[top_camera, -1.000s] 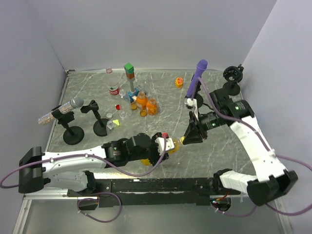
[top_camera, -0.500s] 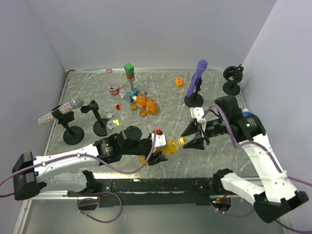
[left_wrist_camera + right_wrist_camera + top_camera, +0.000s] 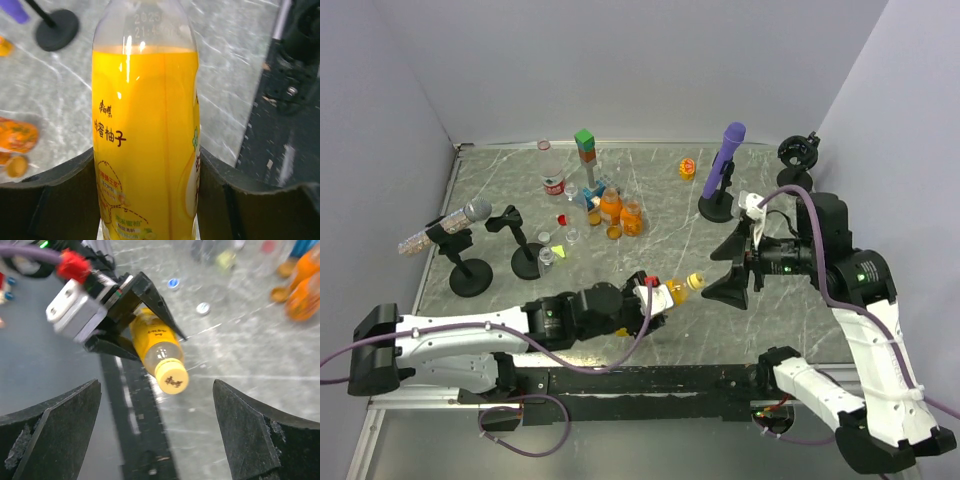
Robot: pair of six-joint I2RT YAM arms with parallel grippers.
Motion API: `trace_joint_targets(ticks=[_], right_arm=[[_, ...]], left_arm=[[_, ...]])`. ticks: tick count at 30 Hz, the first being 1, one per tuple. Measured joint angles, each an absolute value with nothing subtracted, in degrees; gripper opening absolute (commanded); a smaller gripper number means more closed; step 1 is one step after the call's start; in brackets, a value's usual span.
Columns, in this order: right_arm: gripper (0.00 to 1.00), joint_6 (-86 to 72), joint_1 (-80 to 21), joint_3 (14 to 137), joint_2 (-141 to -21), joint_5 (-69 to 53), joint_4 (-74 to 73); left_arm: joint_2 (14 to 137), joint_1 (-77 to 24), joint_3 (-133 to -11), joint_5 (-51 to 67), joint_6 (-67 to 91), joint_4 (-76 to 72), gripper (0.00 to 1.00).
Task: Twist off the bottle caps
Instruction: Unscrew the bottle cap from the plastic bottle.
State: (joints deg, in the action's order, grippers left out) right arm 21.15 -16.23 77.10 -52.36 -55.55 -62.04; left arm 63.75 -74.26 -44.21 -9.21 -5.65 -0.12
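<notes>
My left gripper [image 3: 655, 300] is shut on a yellow juice bottle [image 3: 677, 291], held tilted with its neck pointing right. In the left wrist view the bottle [image 3: 145, 125] fills the gap between both fingers [image 3: 55, 195]. Its yellow cap [image 3: 696, 281] sits on the neck. My right gripper [image 3: 728, 268] stands open a short way to the right of the cap, not touching it. From the right wrist the cap [image 3: 171, 377] faces me, the bottle [image 3: 152, 340] behind it, and my right gripper [image 3: 157, 440] has its fingers [image 3: 250, 430] wide apart on either side below.
A cluster of orange and clear bottles [image 3: 610, 205] stands at the back by stacked green and orange blocks [image 3: 585, 145]. A purple microphone [image 3: 725, 160] stands at the back right, a grey microphone [image 3: 460, 220] and black stands [image 3: 525, 250] at the left. Loose caps [image 3: 202, 308] lie on the table.
My right gripper was shut at the bottle's cap; it has opened wide and drawn back to the right. The cap stays on the bottle in my left gripper.
</notes>
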Motion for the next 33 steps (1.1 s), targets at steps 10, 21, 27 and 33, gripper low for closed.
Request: trace_joint_targets(ticks=[10,21,27,33], right_arm=[[0.8,15.1,-15.7,74.8,-60.3,-51.8,-68.6],[0.66,13.9,-15.7,74.8,-63.4,-51.9,-70.1],[0.63,13.3,-15.7,74.9,-64.6,-52.2,-70.0],[0.63,12.9,-15.7,75.0,-65.1,-53.0,-69.9]], left_arm=[[71.6,-79.7,-44.2,-27.8,-7.5,-7.3,0.02],[73.0,-80.2,-44.3,-31.1,-8.2,-9.5,0.02],[73.0,-80.2,-44.3,-31.2,-8.3,-10.0,0.02],[73.0,-80.3,-44.3,-31.2,-8.3,-10.0,0.02]])
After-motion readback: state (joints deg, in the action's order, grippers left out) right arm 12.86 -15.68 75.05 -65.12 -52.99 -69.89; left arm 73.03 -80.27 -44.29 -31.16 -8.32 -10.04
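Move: The right hand's wide-open fingers point left and somewhat down at the yellow bottle's cap, which is about 3 cm to the left, 1 cm back and 6 cm below. From that hand, a loose white cap lies on the table some 9 cm ahead, 23 cm left and 32 cm lower, and the microphone stand's base about 30 cm ahead, 6 cm right and equally low. From the left hand, which already grips the bottle, its cap sits roughly 2 cm ahead, 8 cm right and 7 cm up. The right hand sinks about 6 cm and eases 2 cm forward to bring its fingers back around the yellow bottle's cap, rolling some 30 degrees so its forward side tips down, and the wide-open fingers narrow to under two-thirds, still clear of the cap. Keeping its grip on the bottle, the left hand carries it nearly 3 cm forward and slightly down and right while turning it counter-clockwise, then holds it still. ##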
